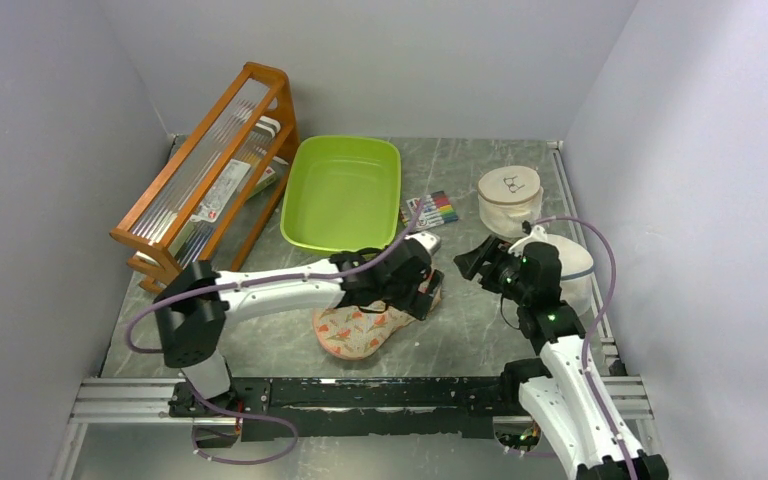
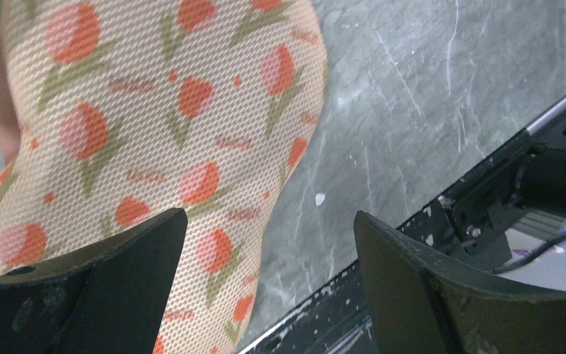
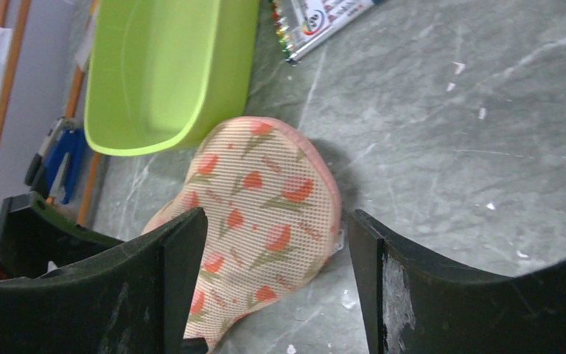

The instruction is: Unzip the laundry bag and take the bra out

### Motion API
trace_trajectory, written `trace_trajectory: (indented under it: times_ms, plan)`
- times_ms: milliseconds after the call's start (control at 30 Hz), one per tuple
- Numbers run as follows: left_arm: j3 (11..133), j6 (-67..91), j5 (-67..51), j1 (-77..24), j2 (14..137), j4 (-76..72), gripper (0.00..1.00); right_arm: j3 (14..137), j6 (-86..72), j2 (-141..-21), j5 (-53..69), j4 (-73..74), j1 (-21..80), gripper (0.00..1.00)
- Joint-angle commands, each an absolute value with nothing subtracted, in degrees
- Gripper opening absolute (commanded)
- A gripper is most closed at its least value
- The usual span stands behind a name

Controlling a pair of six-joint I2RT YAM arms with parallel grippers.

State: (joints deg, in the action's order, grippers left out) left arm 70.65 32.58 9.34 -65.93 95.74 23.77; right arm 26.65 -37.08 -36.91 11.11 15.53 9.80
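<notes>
The laundry bag [image 1: 358,332] lies closed on the table in front of the arms, cream-peach mesh with red tulip print and pink edging. My left gripper [image 1: 422,300] hovers open over its right lobe. In the left wrist view the bag [image 2: 155,133] fills the left side, one finger [image 2: 103,287] sits above it, and the gripper [image 2: 269,243] holds nothing. My right gripper [image 1: 465,262] is to the right of the bag, open and pointing at it. In the right wrist view the bag [image 3: 265,206] lies between and beyond the open gripper [image 3: 276,228]. The bra is hidden.
A lime-green tub [image 1: 340,190] stands behind the bag, with a wooden rack [image 1: 210,170] to its left. A pack of markers [image 1: 432,210] lies behind the bag, and two round white lidded tubs [image 1: 508,198] [image 1: 565,262] stand at the right. The black base rail [image 2: 413,243] runs along the near edge.
</notes>
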Motion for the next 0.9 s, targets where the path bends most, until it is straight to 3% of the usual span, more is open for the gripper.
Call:
trace_trajectory:
  times_ms: [0, 233, 333, 500, 600, 700, 767, 867]
  plan:
    - [76.4, 25.5, 15.4, -68.1, 101.1, 22.9, 0.96, 25.1, -33.3, -37.7, 18.0, 16.7, 4.1, 0.72]
    - [80.9, 13.0, 23.2, -71.7, 109.4, 19.9, 0.97, 24.0, -32.6, -37.8, 22.2, 16.6, -1.2, 0.71]
    - [80.3, 9.4, 25.2, -72.6, 111.8, 16.4, 0.89, 24.1, -32.2, -37.8, 22.2, 16.5, -1.2, 0.70]
    - [80.0, 8.1, 27.6, -73.6, 114.9, 14.2, 0.90, 22.9, -32.0, -38.7, 24.3, 15.6, -1.2, 0.70]
    - [80.4, 10.6, 31.1, -73.5, 116.1, 15.9, 0.70, 22.0, -32.0, -40.0, 25.7, 14.6, -1.2, 0.70]
    - [78.7, 13.5, 31.8, -73.2, 114.3, 17.0, 0.56, 21.1, -31.9, -41.6, 27.8, 13.3, -1.2, 0.68]
    - [75.2, 15.6, 29.3, -72.6, 111.0, 15.6, 0.40, 20.3, -31.7, -42.4, 29.1, 12.2, -1.2, 0.67]
    - [69.6, 18.6, 25.8, -71.4, 105.7, 13.9, 0.33, 19.6, -30.9, -43.6, 30.8, 10.5, -1.2, 0.67]
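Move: The laundry bag's right-hand edge, by the zip, lies about 3 cm ahead of the left hand, 3 cm to its right and 7 cm below; the zip pull is some 2 cm farther out and 1 cm farther right. From the left hand the green basin is roughly 18 cm ahead and 15 cm left, the marker pack 15 cm straight ahead, both lower. From the right hand, the zip pull lies around 4 cm back, 3 cm left and 12 cm down. The left fingers pinch a fold of the laundry bag's edge just short of the zip pull: the open hand sinks about 7 cm while going right and forward, its wrist turning some 30 degrees so the fingers point more forward, then eases back left as they close. The right hand, still open, first slips right, then lowers about 5 cm overall towards the zip pull. ##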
